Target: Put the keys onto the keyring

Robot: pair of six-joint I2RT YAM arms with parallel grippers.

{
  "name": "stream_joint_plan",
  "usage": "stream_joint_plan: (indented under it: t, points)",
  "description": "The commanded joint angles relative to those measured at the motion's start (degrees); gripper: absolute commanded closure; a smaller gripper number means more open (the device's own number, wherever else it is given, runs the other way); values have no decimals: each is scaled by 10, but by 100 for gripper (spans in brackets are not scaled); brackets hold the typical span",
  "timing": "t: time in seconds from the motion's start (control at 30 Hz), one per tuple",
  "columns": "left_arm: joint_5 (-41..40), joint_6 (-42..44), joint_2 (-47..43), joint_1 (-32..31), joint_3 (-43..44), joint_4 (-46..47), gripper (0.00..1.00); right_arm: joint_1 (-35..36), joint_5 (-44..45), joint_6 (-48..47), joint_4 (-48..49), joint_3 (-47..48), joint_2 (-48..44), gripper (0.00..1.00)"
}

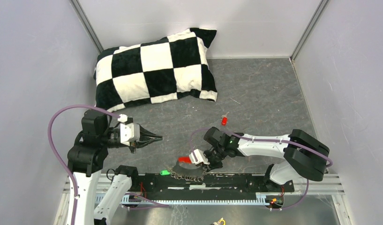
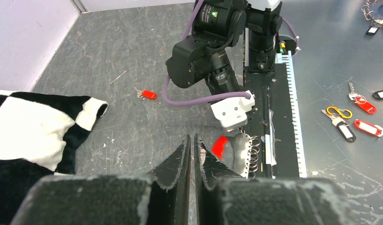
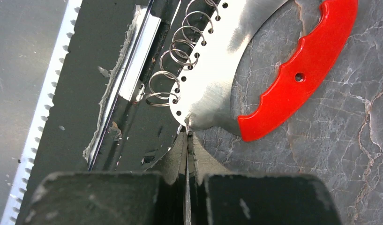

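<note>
The keyring is a silvery crescent plate [image 3: 213, 79] with several wire rings [image 3: 173, 58] along one edge and a curved red fob [image 3: 302, 75]. It lies at the near edge of the floor [image 1: 183, 160], with its rings over the black base rail. My right gripper [image 3: 188, 135] is shut on a wire ring at the plate's rounded end. A green-headed key [image 1: 165, 172] lies on the rail just left of the rings. A red-headed key [image 1: 224, 120] lies farther back on the floor, also in the left wrist view [image 2: 148, 95]. My left gripper [image 1: 155, 139] hovers left of the keyring, shut, nothing visible in it.
A black-and-white checked pillow [image 1: 156, 70] lies at the back left. The black base rail [image 1: 236, 180] with a white toothed strip [image 2: 292, 108] runs along the near edge. Beyond it, several spare key tags [image 2: 365, 105] lie on the metal bench. Walls close in both sides.
</note>
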Motion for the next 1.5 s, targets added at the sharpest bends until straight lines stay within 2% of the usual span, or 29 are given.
stream_joint_plan:
  t: [0.0,0.27,0.47,0.63,0.73,0.9,1.1,1.3,1.47]
  points:
    - [-4,12,-4,-1,16,-2,87,1,5,19,-15,44,-22,99]
    - [10,45,-4,-1,4,-2,85,2,90,58,35,127,-178,99]
    - [18,75,-14,-1,-26,-4,85,18,95,29,34,217,-212,99]
    - [63,65,-10,-1,-15,-5,85,48,105,9,47,269,-216,99]
    - [81,58,-12,-1,-11,-4,81,66,110,3,64,284,-216,99]
    - [94,45,-24,-1,-9,-5,60,88,116,2,81,301,-204,99]
    - [100,66,-39,0,-9,-5,46,106,123,23,117,311,-188,99]
    - [99,74,-46,1,-12,-6,46,123,150,73,148,321,-162,99]
    - [91,70,-51,1,-18,-6,51,139,175,87,155,326,-150,99]
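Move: The right fingers are already shut on a ring at the keyring's right end, with the keyring's middle about 7 cm to their left and 2 cm ahead. They take it to the left gripper, some 15 cm left, 3 cm ahead and 30 cm up. The green key lies roughly 16 cm to their left, level; the red key 22 cm ahead and 8 cm right. From the empty left hand the keyring lies about 9 cm right, 2 cm back and 32 cm below. The keyring, kept pinched by its end ring, is swept up some 32 cm by the right hand and about 12 cm left towards the left gripper, bowing forward and coming back as it climbs. The right wrist swings its fingers up from pointing steeply down, about 50 degrees. The left hand backs up 3 cm and opens to about half, ready opposite the ring. ##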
